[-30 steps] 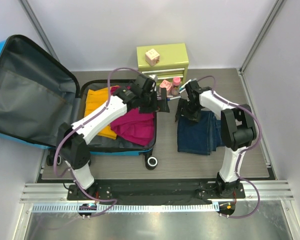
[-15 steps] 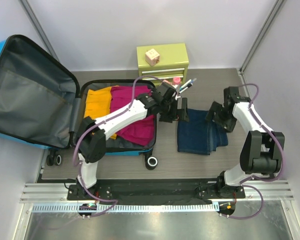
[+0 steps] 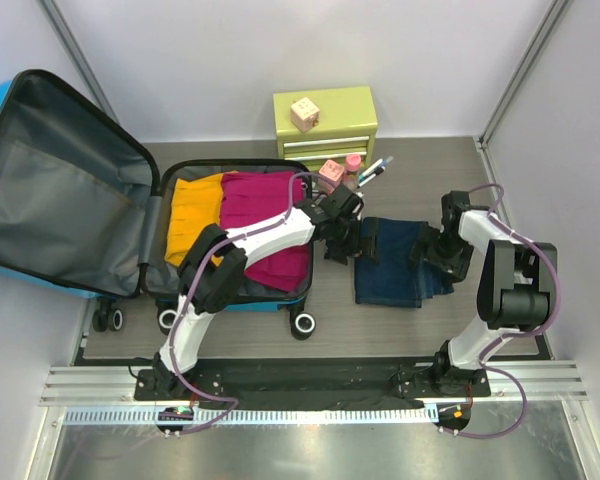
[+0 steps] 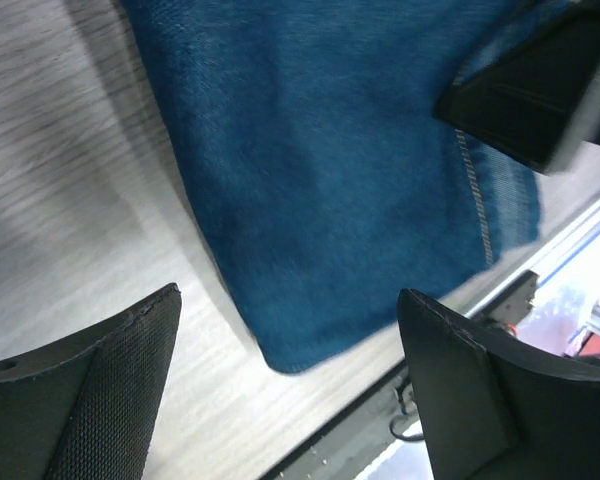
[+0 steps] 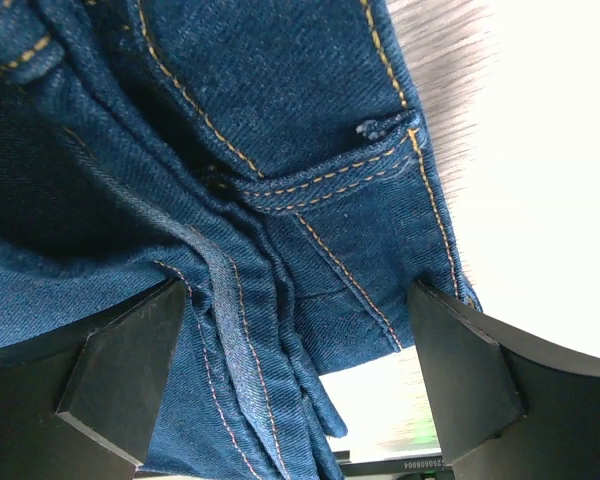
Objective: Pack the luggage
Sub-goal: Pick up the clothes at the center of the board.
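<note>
The luggage, a blue suitcase with grey lining, lies open at the left. A yellow garment and a magenta garment are in its base. Folded blue jeans lie on the table to its right. My left gripper hovers open at the jeans' left edge. In the left wrist view the left gripper is spread above the jeans, near a corner of them. My right gripper stands open over the jeans' right edge. In the right wrist view the right gripper straddles the jeans' folds.
A green drawer chest with a wooden cube on top stands at the back. A pink box, a small bottle and pens lie just behind the jeans. Side walls close in on both sides.
My left gripper has moved right, from over the suitcase to the jeans' left edge. My right arm has swung to the jeans' right side, and its jaws have spread wider.
</note>
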### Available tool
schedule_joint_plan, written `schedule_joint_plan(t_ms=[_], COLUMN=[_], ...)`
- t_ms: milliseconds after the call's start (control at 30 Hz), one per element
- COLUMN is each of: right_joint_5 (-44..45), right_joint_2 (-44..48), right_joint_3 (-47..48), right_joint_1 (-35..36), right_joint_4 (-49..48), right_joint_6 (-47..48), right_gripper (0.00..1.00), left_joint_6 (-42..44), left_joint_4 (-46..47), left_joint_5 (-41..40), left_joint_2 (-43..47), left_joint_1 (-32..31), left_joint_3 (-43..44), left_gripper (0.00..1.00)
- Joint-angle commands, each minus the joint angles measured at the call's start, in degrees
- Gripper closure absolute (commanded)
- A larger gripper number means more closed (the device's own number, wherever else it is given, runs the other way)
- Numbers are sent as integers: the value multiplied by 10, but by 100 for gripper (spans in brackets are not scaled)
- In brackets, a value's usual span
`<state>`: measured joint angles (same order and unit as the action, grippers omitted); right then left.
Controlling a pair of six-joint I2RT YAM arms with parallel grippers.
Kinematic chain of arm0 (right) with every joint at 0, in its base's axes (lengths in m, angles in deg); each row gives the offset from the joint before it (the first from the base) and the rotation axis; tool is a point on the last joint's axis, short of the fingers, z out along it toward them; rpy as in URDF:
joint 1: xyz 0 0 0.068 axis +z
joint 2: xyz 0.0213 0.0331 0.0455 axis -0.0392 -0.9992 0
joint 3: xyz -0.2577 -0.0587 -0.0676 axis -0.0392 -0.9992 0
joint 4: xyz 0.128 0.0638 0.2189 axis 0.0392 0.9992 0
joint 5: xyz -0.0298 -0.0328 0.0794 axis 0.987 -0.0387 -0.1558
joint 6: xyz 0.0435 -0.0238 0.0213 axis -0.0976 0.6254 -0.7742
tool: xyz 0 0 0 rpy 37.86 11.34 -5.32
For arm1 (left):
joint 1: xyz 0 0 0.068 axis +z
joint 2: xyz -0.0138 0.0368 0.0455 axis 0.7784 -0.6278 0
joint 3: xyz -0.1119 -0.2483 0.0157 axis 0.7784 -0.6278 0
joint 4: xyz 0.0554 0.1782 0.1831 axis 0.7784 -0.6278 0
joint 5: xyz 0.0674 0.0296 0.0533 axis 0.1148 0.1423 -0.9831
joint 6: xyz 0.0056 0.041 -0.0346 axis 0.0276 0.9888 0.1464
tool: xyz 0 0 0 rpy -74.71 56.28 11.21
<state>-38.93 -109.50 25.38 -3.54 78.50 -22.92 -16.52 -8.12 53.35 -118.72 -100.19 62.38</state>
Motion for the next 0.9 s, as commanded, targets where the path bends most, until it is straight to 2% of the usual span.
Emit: schedule_joint_plan(t_ms=[0,67,300,433,533,567,633,667,700,733,767,800,867], right_joint_5=[46,49,31,26,15,13,-13,-19,-32,-37,-40,-44,-53], right_joint_2=[3,11,-16,-31,-40,-41,-47,-49,-48,-48,-47,-41,-34], right_joint_3=[-9,-11,-19,-22,-27,-28,-29,-32,-34,-35,-39,-41,-46], right_joint_1=[-2,-2,-1,-2,-2,-2,-2,-2,-2,-2,-2,-2,-2], right_joint_4=[-30,-32,-43,-45,-50,-50,-51,-55,-57,-58,-60,-62,-60], right_joint_6=[8,10,8,7,5,4,1,0,0,1,-1,-2,-4], right_gripper=[2,2,12,16,23,29,33,44,51,59,75,81,95], left_joint_6=[3,5,8,4,-8,-15,-16,-15,-13,-11,-9,-5,-1], left_joint_4=[39,38,39,64,87,90,93,93,98,101,104,108,109], left_joint_5=[18,10,-5,4,17,21,28,28,28,26,27,28,31], left_joint_2=[-24,-34,-62,-73,-91,-103,-113,-115,-113,-112,-109,-105,-100], left_joint_1=[-3,-3,-3,-3,-3,-3,-3,-3,-3,-3,-3,-3,-3], left_joint_3=[14,21,30,38,49,54,62,61,60,56,53,54,57], left_gripper=[12,13,16,27,34,36,47,54,66,72,77,88,100])
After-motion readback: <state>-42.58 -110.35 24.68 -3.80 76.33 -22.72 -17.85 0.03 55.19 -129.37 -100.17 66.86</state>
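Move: The clothes to be picked up, the folded dark blue jeans, have their middle about 9 cm to the left hand's right, some 2 cm back and 7 cm below it; from the right hand it is about 9 cm left, level fore and aft and 1 cm lower. From the left hand, the suitcase's middle is some 28 cm left, 4 cm ahead and 6 cm down, the pink bottle about 19 cm ahead, 1 cm left and 4 cm down, and the pink box 18 cm ahead, 6 cm left and 5 cm down. The jeans get gripped at both sides: the left hand sinks about 5 cm to their left edge, then eases some 3 cm right and 2 cm forward over the cloth, its wide fingers closing on the edge until a fold is pinched. The right hand, already down at their right side, stays within about a centimetre while its open fingers close on the loose denim. ##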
